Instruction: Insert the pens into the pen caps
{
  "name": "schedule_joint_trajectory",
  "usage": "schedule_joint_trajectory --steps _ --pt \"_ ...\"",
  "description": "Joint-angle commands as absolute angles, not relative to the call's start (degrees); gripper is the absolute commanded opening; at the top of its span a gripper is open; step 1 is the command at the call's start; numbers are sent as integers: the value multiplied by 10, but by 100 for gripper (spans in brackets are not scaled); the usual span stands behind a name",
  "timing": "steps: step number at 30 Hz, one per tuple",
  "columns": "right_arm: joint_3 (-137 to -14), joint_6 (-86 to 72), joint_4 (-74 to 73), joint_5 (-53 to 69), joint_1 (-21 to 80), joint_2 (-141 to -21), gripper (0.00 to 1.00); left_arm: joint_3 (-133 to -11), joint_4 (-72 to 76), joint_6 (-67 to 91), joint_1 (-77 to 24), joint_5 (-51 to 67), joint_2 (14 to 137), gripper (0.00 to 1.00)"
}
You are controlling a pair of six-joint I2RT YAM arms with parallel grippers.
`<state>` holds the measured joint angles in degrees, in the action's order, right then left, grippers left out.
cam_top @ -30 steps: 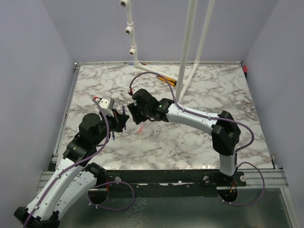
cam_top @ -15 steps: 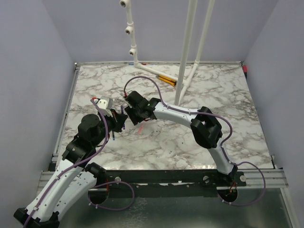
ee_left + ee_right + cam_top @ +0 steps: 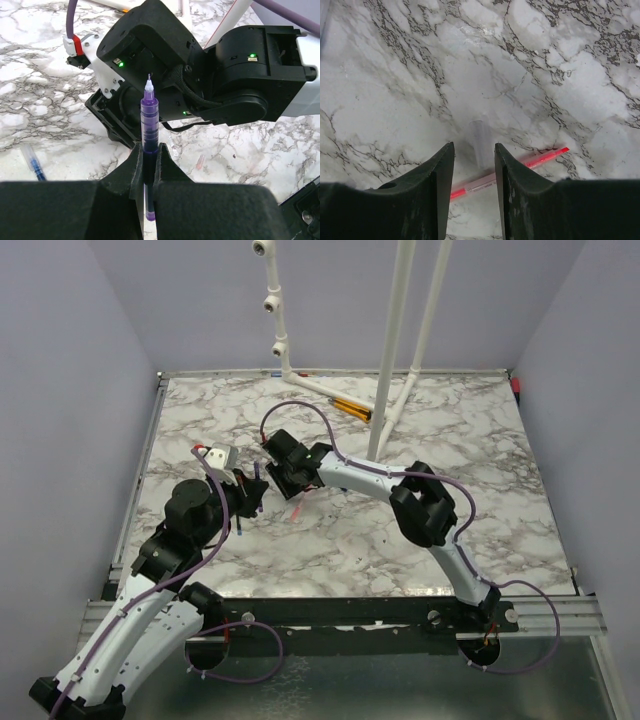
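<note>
My left gripper [image 3: 148, 150] is shut on a blue-violet pen [image 3: 149, 112] with a clear barrel, its bare tip pointing up at the right arm's wrist housing [image 3: 150, 55]. The right gripper [image 3: 474, 147] is open and hangs low over the marble. A pale translucent pen cap [image 3: 482, 142] lies between its fingers, touching neither. Behind the fingers a pink-red pen [image 3: 540, 159] lies slantwise on the table. From above, the two grippers [image 3: 255, 495] [image 3: 272, 475] nearly meet at centre left, with the pink-red pen [image 3: 297, 512] just below the right one.
A short blue piece with a clear end [image 3: 32, 162] lies on the marble left of my left fingers, and a small pink piece [image 3: 200, 161] to their right. A white pipe stand [image 3: 395, 350] rises at the back, with orange-and-black sticks [image 3: 350, 407] at its foot.
The right arm has swung left, bringing its gripper down close to the marble, and its jaws have narrowed. The left arm holds still with the pen.
</note>
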<state>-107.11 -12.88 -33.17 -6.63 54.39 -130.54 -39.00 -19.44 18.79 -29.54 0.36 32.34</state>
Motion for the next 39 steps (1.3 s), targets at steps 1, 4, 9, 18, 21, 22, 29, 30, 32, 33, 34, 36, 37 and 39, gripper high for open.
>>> schedule_joint_trajectory --steps 1,4,9,18,21,22,29,30,32,33,34,36,37,39 --pt "-1089 -117 -355 -52 542 -1335 40 -402 -198 179 -290 -7 325 0" --pt "-1091 -116 -356 -59 543 -1340 37 -402 -198 179 -289 -7 327 0" --pt "-1087 -113 -358 -63 543 -1343 28 -403 -198 178 -287 -4 328 0" --pt "-1081 -111 -354 -60 543 -1332 1 -402 -198 178 -284 -4 328 0" --pt "-1081 -110 -344 -63 543 -1318 1 -402 -198 178 -284 -5 328 0" --pt "-1080 -110 -341 -64 543 -1312 1 -402 -198 178 -283 -5 328 0" --pt "-1045 -110 -321 -60 543 -1244 1 -402 -197 179 -282 -9 326 0" --pt "-1035 -109 -319 -54 543 -1231 1 -402 -198 178 -282 -9 326 0" --pt "-1011 -103 -314 -46 542 -1206 1 -402 -198 179 -282 -9 327 0" --pt "-996 -101 -312 -46 543 -1192 1 -402 -198 179 -281 -9 326 0" --pt "-979 -99 -309 -46 543 -1178 1 -402 -198 178 -282 -9 327 0" --pt "-946 -94 -305 -42 543 -1149 1 -402 -198 179 -280 -10 326 0" --pt "-927 -89 -302 -38 543 -1133 1 -402 -198 179 -280 -10 325 0" --pt "-893 -75 -301 -30 543 -1104 1 -402 -198 179 -279 -11 325 0"
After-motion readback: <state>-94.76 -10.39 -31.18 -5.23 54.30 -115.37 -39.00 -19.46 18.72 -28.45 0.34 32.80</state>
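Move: The clear cap lies between and about 2 cm below the right hand's open fingers. The red pen's middle is some 3 cm to the hand's right and 2 cm back, the blue cap about 12 cm right and 2 cm ahead, the blue pen roughly 11 cm left and 4 cm back. From the left hand, the clear cap is about 10 cm ahead, 3 cm right and 23 cm below. The right hand sinks under 2 cm, pinches the clear cap, then lifts it about 7 cm, drifting back and right. ##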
